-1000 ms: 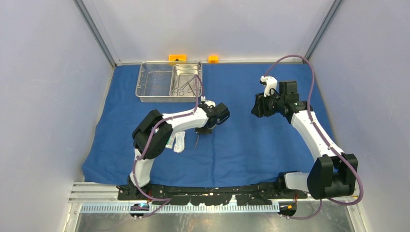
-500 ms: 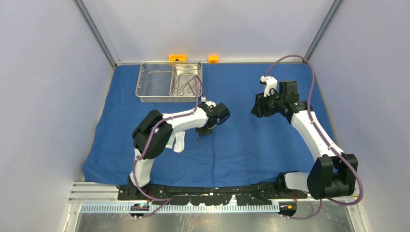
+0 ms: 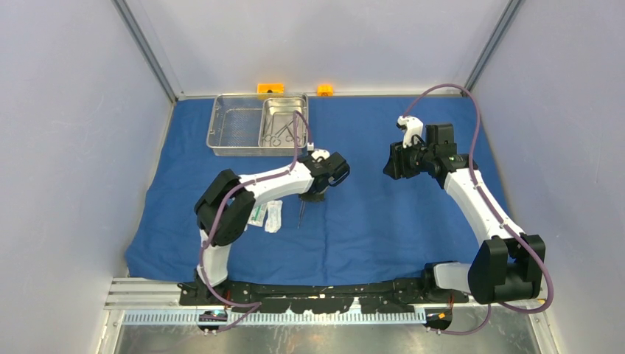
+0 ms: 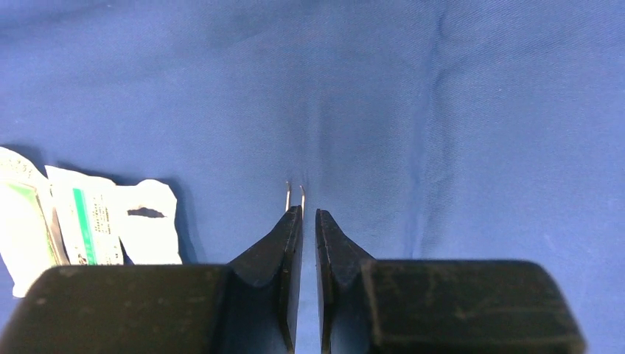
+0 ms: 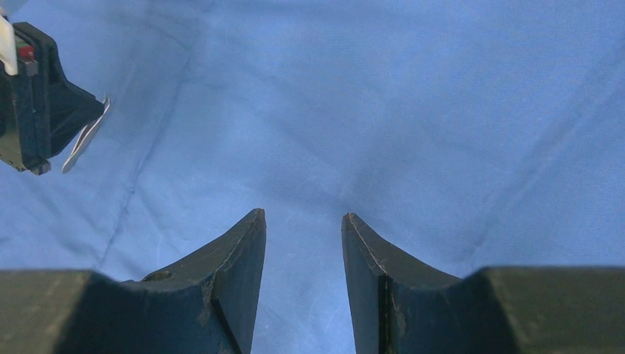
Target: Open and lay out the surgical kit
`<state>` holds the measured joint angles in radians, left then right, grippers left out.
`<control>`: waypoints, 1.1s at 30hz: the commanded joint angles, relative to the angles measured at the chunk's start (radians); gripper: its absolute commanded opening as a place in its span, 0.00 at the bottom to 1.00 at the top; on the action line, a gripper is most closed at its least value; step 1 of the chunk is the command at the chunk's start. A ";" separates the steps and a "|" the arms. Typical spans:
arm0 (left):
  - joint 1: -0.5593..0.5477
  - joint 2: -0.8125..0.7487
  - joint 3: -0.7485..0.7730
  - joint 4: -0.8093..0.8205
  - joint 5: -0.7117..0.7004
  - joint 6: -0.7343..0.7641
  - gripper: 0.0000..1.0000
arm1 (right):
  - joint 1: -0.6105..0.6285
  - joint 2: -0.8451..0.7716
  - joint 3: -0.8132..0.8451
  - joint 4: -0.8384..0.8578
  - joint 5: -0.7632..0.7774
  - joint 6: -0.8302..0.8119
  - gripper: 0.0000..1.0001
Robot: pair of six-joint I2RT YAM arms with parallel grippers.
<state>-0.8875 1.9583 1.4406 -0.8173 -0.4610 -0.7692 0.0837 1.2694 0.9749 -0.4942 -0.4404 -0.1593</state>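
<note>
The blue cloth wrap [image 3: 383, 221] lies spread flat over the table. At the back left stands the steel mesh basket [image 3: 236, 125], with the smaller steel tray [image 3: 284, 107] inside it holding scissors [image 3: 284, 134]. My left gripper [image 3: 313, 198] hovers over the thin forceps [image 3: 300, 214], which lie on the cloth. In the left wrist view its jaws [image 4: 309, 212] stand a narrow gap apart with only cloth between them, and the forceps' tips [image 4: 295, 196] show just past the left finger. White-green packets [image 4: 88, 221] lie to the left. My right gripper [image 5: 302, 215] hangs open and empty.
Two small orange blocks [image 3: 270, 89] [image 3: 325, 89] sit at the back edge against the wall. Grey walls close in the table on three sides. The packets [image 3: 267, 215] lie beside the left arm's forearm. The arm bases run along the near edge.
The left jaws have parted a little and the forceps now lie free on the cloth. The left arm's elbow has swung slightly left. The right arm has not moved.
</note>
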 commanded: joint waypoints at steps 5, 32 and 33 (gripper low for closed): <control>0.031 -0.082 0.052 0.018 -0.055 0.042 0.14 | -0.003 -0.029 0.001 0.032 -0.019 -0.015 0.48; 0.527 0.079 0.370 0.328 0.351 0.573 0.51 | 0.030 0.102 0.157 -0.003 -0.081 -0.021 0.52; 0.539 0.113 0.417 0.313 0.362 0.580 0.58 | 0.031 0.109 0.159 -0.001 -0.081 -0.024 0.52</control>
<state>-0.3962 1.9743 1.7218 -0.5308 -0.1635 -0.2752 0.1097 1.3613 1.0866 -0.5106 -0.4999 -0.1638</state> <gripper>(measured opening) 0.488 0.518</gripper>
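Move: The instruments in the small inner tray lie about 24 cm ahead of the left hand, 10 cm to its left and 1 cm below it; the wire basket's middle is some 25 cm ahead and 17 cm left. The tweezers already laid down are about 2 cm back and 1 cm left, 2 cm below, and the nearest white packet some 3 cm back and 9 cm left. From the right hand the instruments are roughly 20 cm ahead, 33 cm left, 12 cm below. The tweezers stay behind on the drape as the left hand, already loose of them, rises about 3 cm, then sweeps forward and left towards the inner tray, climbing again near the end: some 20 cm forward, 10 cm up and 8 cm left overall. Late on its fingers open to about half and swing up-forward some 20 degrees. The right hand eases about 3 cm forward-left and up. ##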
